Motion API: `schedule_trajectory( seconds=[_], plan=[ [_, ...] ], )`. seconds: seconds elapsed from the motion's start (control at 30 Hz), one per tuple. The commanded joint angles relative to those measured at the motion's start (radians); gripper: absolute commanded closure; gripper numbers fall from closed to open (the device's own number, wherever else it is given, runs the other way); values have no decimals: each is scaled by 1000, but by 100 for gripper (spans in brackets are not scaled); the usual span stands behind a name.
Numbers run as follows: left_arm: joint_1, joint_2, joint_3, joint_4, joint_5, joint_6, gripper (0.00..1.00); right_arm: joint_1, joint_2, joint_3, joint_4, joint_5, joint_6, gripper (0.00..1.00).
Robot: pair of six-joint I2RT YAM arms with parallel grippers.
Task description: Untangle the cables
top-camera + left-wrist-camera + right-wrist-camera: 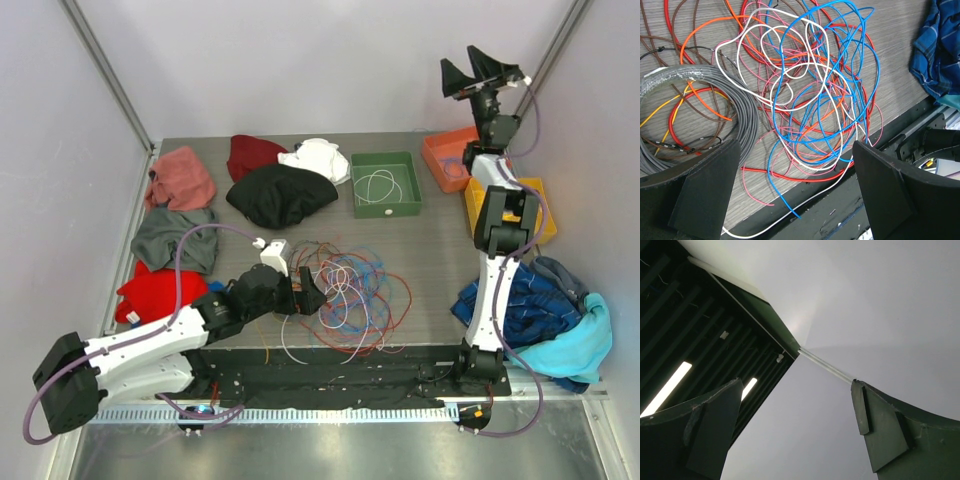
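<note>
The cables (350,290) lie as a tangled heap of blue, red, orange, pink and white loops on the table's near middle. The left wrist view shows the heap (815,100) close up, with a grey coil (720,95) and yellow and brown wires to its left. A blue end and a white strand trail over the table's front edge. My left gripper (318,297) hovers low at the heap's left side, its jaws wide open (796,150) and holding nothing. My right gripper (487,68) is raised high at the back right, open (797,385), pointing at the wall and ceiling.
A green tray (387,210) holding a white cable stands behind the heap. Orange (447,155) and yellow (540,205) bins sit at the back right. Garments ring the table: red (155,293), grey (172,238), pink (182,178), black (280,193), white (318,158), blue plaid (520,300), turquoise (575,345).
</note>
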Motion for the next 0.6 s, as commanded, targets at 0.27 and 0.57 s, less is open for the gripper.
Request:
schedule_trajectory(
  seconds=[0.27, 0.57],
  plan=[
    [-14, 12, 45, 17, -16, -4, 0, 8, -280, -96, -155, -294, -159, 0],
    [-17, -39, 22, 3, -22, -14, 0, 295, -437, 146, -1779, 338, -1465, 0]
  ],
)
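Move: The cable tangle lies far below the right hand, about 38 cm back and 26 cm to its left, some 42 cm down. Around 40 cm below that hand are the green box, about 2 cm ahead and 13 cm left, and the red box, about 11 cm ahead and 14 cm right. From the left hand the tangle's middle is some 4 cm ahead, 11 cm right and 11 cm down. Heading left, high above the boxes and round towards the cable tangle's side of the table, the empty right hand first drifts a little right and back, then swings about 12 cm left, ending near its starting height. The wrist turns some 45 degrees, its left side dipping, so that the steeply raised fingers come down to nearly level, pointing forward and left. They stay wide open and touch nothing. ##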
